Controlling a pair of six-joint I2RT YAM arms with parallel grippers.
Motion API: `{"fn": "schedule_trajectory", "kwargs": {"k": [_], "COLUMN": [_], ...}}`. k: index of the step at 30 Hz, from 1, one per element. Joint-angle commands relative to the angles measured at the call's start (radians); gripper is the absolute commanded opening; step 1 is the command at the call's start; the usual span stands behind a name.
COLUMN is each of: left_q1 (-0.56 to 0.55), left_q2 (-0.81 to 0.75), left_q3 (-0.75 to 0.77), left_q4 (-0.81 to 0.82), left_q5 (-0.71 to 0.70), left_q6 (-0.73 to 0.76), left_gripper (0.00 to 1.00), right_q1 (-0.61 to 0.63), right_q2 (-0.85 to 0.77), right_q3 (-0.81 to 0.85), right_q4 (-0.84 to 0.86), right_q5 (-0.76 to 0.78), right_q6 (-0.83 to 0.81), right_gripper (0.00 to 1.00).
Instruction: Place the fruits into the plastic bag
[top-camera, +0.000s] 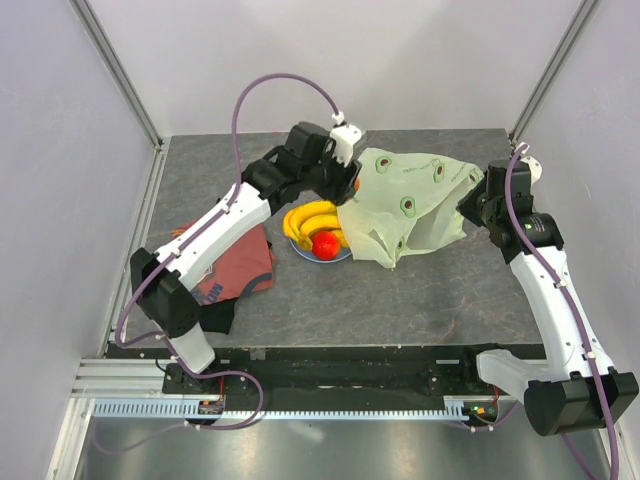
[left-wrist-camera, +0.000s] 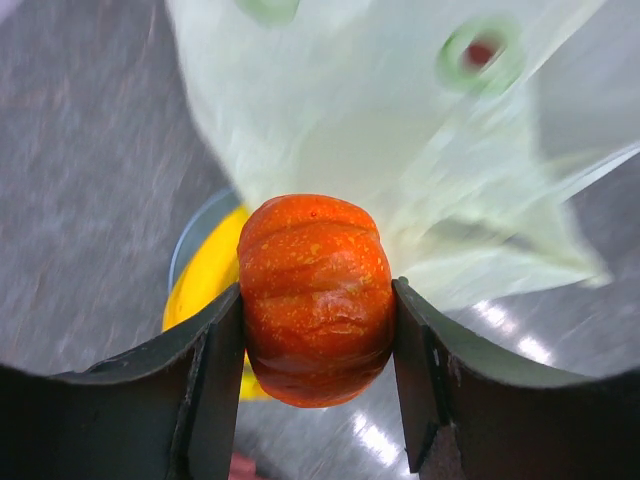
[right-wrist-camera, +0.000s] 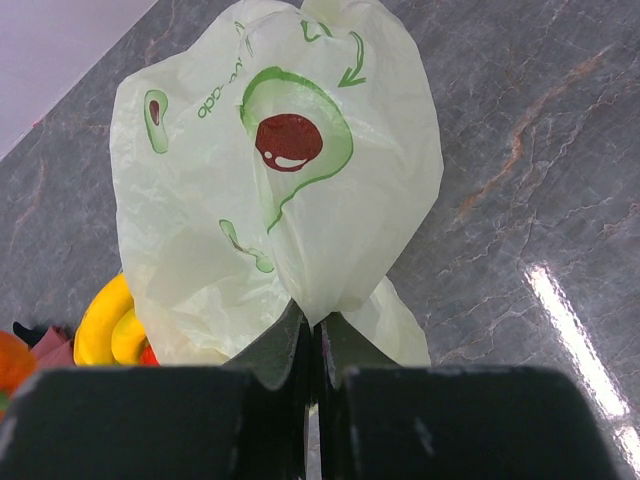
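Observation:
An orange-red ribbed fruit (left-wrist-camera: 315, 300) sits clamped between the two fingers of my left gripper (left-wrist-camera: 318, 292), held above the table. In the top view this gripper (top-camera: 347, 186) hangs at the left edge of the plastic bag (top-camera: 405, 205), just behind the plate. The pale green bag with avocado prints lies spread toward the right. My right gripper (right-wrist-camera: 318, 322) is shut on a pinched fold of the bag (right-wrist-camera: 300, 150) at its right end (top-camera: 468, 205). Yellow bananas (top-camera: 308, 220) and a red fruit (top-camera: 324, 245) lie on the blue plate (top-camera: 340, 257).
A red printed T-shirt (top-camera: 235, 270) lies crumpled on the table left of the plate, under the left arm. Grey walls and metal posts close in the table at the back and sides. The bananas (left-wrist-camera: 205, 275) and plate rim (left-wrist-camera: 195, 235) show below the held fruit.

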Motion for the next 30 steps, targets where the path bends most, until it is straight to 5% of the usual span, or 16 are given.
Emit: {"fn": "schedule_trajectory", "kwargs": {"k": [1, 8, 13, 30], "left_q1": [-0.033, -0.101, -0.155, -0.17], "left_q2": [0.057, 0.215, 0.302, 0.408], "left_q3": [0.227, 0.309, 0.314, 0.377], "left_q4": [0.071, 0.219, 0.243, 0.128], "left_q5": [0.23, 0.555, 0.646, 0.438], "left_q6": [-0.16, -0.375, -0.454, -0.384], "left_gripper": [0.43, 0.43, 0.43, 0.43], "right_q1": [-0.004, -0.004, -0.002, -0.002], "right_q2": [-0.02, -0.029, -0.035, -0.057], "right_q3": [0.022, 0.034, 0.055, 0.083], "right_q4": [0.031, 0.026, 0.025, 0.028], "right_q5": [-0.016, -0.031, -0.033, -0.095], "right_q6": [-0.011, 0.001, 0.008, 0.009], "right_gripper": [0.07, 0.07, 0.06, 0.07]}}
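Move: The left hand already holds the orange ribbed fruit; the plastic bag's open mouth lies some 18 cm to its right, about 5 cm back and 8 cm lower. The right gripper holding the bag's rim is about 26 cm to its right, 5 cm back and at much the same height. The bananas lie roughly 5 cm left and 14 cm below the left hand, the red fruit 4 cm back, 2 cm left and equally low. From the right hand the mouth is about 8 cm left, level fore and aft, 9 cm lower. Keeping its grip on the orange fruit, the left hand sweeps right nearly 20 cm, away from the bowl and towards the bag's mouth, first rising some 10 cm, then sinking by as much again while drawing back towards the base about 8 cm, and almost stopping close in front of the opening. On the way the wrist turns about 40 degrees, so that the fingers swing from forward-right to nearly straight right and slanting down, while the right hand keeps its pinch on the rim and lifts it a couple of centimetres. ##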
